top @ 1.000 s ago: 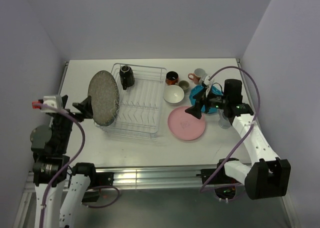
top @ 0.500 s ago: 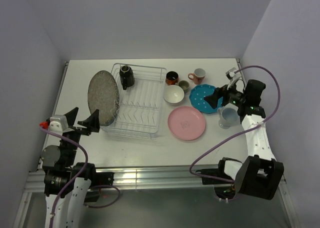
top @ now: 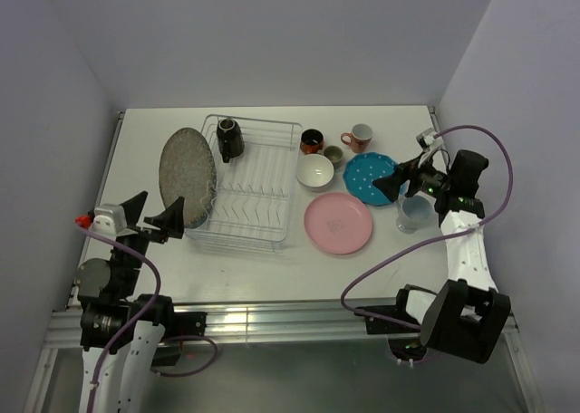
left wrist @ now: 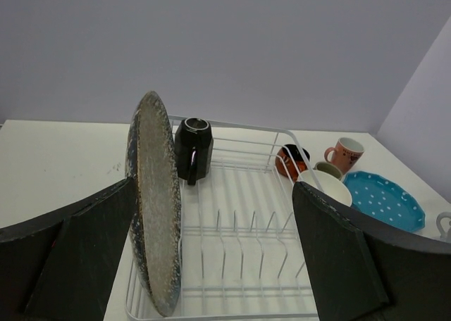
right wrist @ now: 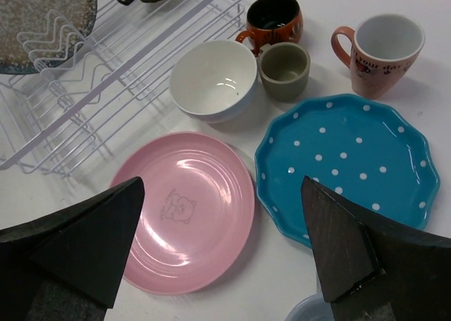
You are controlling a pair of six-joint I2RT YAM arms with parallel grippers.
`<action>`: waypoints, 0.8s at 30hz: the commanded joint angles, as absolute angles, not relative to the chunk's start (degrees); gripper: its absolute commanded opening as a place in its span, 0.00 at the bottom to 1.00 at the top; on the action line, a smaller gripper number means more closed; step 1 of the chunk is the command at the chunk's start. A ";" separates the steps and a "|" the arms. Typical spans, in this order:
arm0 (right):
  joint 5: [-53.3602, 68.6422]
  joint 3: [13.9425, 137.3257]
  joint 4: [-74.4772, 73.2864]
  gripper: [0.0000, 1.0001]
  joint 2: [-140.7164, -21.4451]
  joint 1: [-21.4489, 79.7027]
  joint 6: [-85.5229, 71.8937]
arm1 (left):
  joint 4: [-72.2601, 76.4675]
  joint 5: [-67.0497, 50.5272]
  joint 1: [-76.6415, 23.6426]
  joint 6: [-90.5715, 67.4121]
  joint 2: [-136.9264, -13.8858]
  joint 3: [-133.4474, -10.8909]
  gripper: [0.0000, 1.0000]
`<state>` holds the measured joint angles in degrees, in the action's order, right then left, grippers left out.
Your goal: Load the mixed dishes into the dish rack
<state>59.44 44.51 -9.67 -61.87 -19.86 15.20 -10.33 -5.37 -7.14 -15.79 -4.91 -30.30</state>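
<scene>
The wire dish rack holds the grey speckled plate on edge at its left end and a black mug at the back. Right of it on the table lie a pink plate, teal dotted plate, white bowl, dark-red mug, grey-beige mug, pink mug and pale blue mug. My left gripper hangs open, near-left of the rack. My right gripper is open above the teal plate's right side. Both are empty.
The table's right edge runs just behind the right arm. Purple walls close in the far, left and right sides. Bare table lies left of the rack and along the near edge.
The left gripper drew back from the grey plate toward the near side. The right gripper pulled away from over the pink plate to the right. Both stayed open.
</scene>
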 commanded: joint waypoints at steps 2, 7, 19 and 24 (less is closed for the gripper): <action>57.66 47.63 -10.28 1.00 -64.59 -19.95 12.67 | -7.91 -7.29 -7.29 -15.82 -6.59 -30.15 0.99; 49.95 49.48 -10.73 1.00 -67.50 -19.95 8.80 | -8.09 -7.21 -7.29 -15.91 -7.29 -30.15 0.99; 15.51 55.69 -0.79 1.00 -69.60 -10.14 -16.05 | -7.82 -7.91 -8.61 -16.17 -6.15 -29.88 0.99; 5.55 69.94 -7.10 1.00 -83.91 -5.98 -22.13 | -8.00 -7.65 -9.14 -16.08 -6.24 -29.97 0.99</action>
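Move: The pink mug stands about 25 cm straight ahead of the empty right hand and some 14 cm below it. The blue dotted plate lies 12 cm ahead and 2 cm right, the green cup 19 cm ahead and 10 cm left, the pale blue mug 1 cm ahead and 11 cm right, all roughly 15 cm below. From the left hand the pink mug is about 36 cm ahead, 52 cm right and 24 cm below. Open right hand dips, then sweeps about 11 cm forward towards the pink mug, turning some 35 degrees clockwise. ##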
